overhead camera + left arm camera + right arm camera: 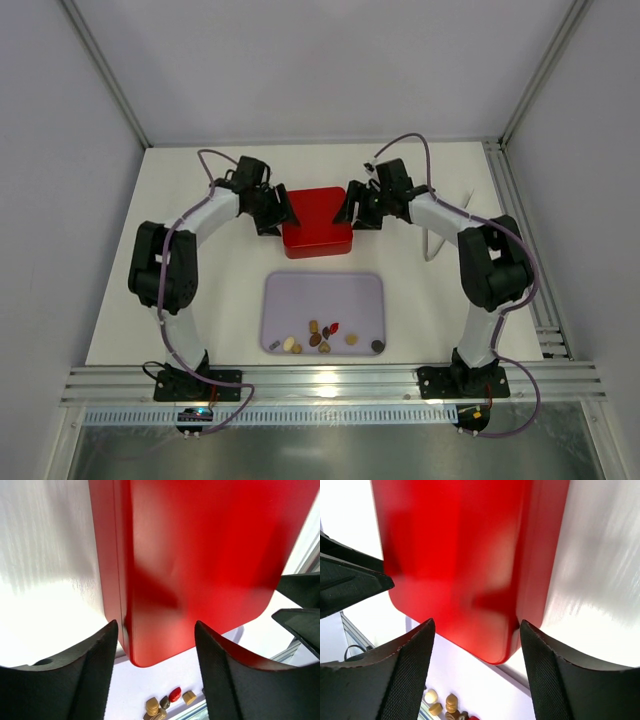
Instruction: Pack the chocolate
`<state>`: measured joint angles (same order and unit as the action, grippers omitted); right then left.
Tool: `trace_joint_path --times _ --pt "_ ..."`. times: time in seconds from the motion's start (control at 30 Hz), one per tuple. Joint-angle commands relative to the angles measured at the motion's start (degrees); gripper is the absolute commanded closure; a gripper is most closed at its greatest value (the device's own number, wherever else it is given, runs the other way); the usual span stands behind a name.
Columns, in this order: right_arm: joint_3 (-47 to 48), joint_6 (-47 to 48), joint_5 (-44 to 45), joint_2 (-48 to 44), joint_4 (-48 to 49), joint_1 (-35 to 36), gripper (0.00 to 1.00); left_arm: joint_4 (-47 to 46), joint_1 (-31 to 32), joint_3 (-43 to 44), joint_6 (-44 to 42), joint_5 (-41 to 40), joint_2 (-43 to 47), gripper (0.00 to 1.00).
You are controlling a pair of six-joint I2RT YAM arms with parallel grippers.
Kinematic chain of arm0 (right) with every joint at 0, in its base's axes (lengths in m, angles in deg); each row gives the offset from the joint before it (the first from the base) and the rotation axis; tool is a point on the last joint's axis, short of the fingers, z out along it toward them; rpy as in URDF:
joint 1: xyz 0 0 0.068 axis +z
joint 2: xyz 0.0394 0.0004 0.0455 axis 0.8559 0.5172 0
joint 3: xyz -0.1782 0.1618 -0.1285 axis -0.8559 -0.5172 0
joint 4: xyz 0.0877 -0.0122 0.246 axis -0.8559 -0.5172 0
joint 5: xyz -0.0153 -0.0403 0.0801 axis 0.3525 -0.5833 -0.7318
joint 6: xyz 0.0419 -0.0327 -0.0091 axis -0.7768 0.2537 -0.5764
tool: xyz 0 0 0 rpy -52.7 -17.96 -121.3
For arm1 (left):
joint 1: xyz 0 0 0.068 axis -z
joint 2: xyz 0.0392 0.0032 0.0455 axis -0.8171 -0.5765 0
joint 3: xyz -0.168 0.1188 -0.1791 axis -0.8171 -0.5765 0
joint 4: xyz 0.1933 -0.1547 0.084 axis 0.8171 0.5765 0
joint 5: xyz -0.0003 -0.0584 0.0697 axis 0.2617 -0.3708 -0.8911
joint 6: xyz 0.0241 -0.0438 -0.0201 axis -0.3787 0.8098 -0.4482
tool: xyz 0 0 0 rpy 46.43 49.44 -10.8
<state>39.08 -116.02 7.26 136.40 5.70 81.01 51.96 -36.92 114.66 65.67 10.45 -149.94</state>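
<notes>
The chocolate (320, 338) lies as several small brown, tan, cream and one red piece along the near edge of a pale lilac tray (320, 290). Behind the tray stands a red box (316, 235) with its lid on. My left gripper (272, 215) is at the box's left side and my right gripper (355, 212) at its right side. In the left wrist view the left gripper (155, 630) is open over the box's near corner (200, 555), one fingertip (112, 630) by the side seam. The right gripper (476, 630) stands open likewise over the box (460, 555). Chocolate (170, 697) (445, 702) shows beyond both.
A white curved object (435, 245) lies on the table under the right arm. Aluminium rails run along the table's right edge (520, 230) and front edge (330, 382). White walls enclose the table on three sides.
</notes>
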Motion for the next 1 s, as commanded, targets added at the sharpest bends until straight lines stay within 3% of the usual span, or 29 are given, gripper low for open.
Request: trace_joint_path --times 0.0,0.23,0.4,0.7,0.97 --pt "4.11 0.58 -0.06 -5.13 -0.15 -0.79 0.29 3.35 -0.99 5.69 -2.68 -1.93 0.43 0.37" --pt "3.24 0.93 2.84 -12.94 0.02 -3.69 0.14 9.15 -2.49 12.81 -6.2 -3.51 2.89 0.29" --pt "0.25 3.55 7.76 -24.45 -1.38 -4.75 0.04 11.18 -2.49 12.82 -8.83 -5.26 10.0 0.21" --pt "-7.91 6.9 19.27 -44.92 -6.47 -4.93 0.0 8.72 -2.49 -0.09 -12.7 -8.34 30.19 0.13" --pt "-14.87 7.25 24.73 -55.75 -9.38 -5.01 0.0 6.88 -2.49 -9.42 -14.02 -12.12 43.05 0.1"
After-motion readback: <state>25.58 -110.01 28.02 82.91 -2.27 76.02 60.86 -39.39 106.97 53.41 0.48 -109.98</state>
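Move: The lidded red chocolate box is centred about 7 cm right and 3 cm ahead of the left hand, and about 7 cm left and 3 cm ahead of the right hand, some 5 cm lower. The lilac tray lies about 20 cm back and 9 cm right of the left hand, and 20 cm back and 6 cm left of the right hand. The tongs sit some 21 cm right of the right hand, about level with it. Lift both grippers up and outward off the lidded box, easing slightly forward at first, then drawing back as they climb. Take the left some 17 cm up, then left and back; take the right faster and higher, swinging right towards the space above the tongs and back. Open the fingers wider and tilt both hands up 30 to 40 degrees. ##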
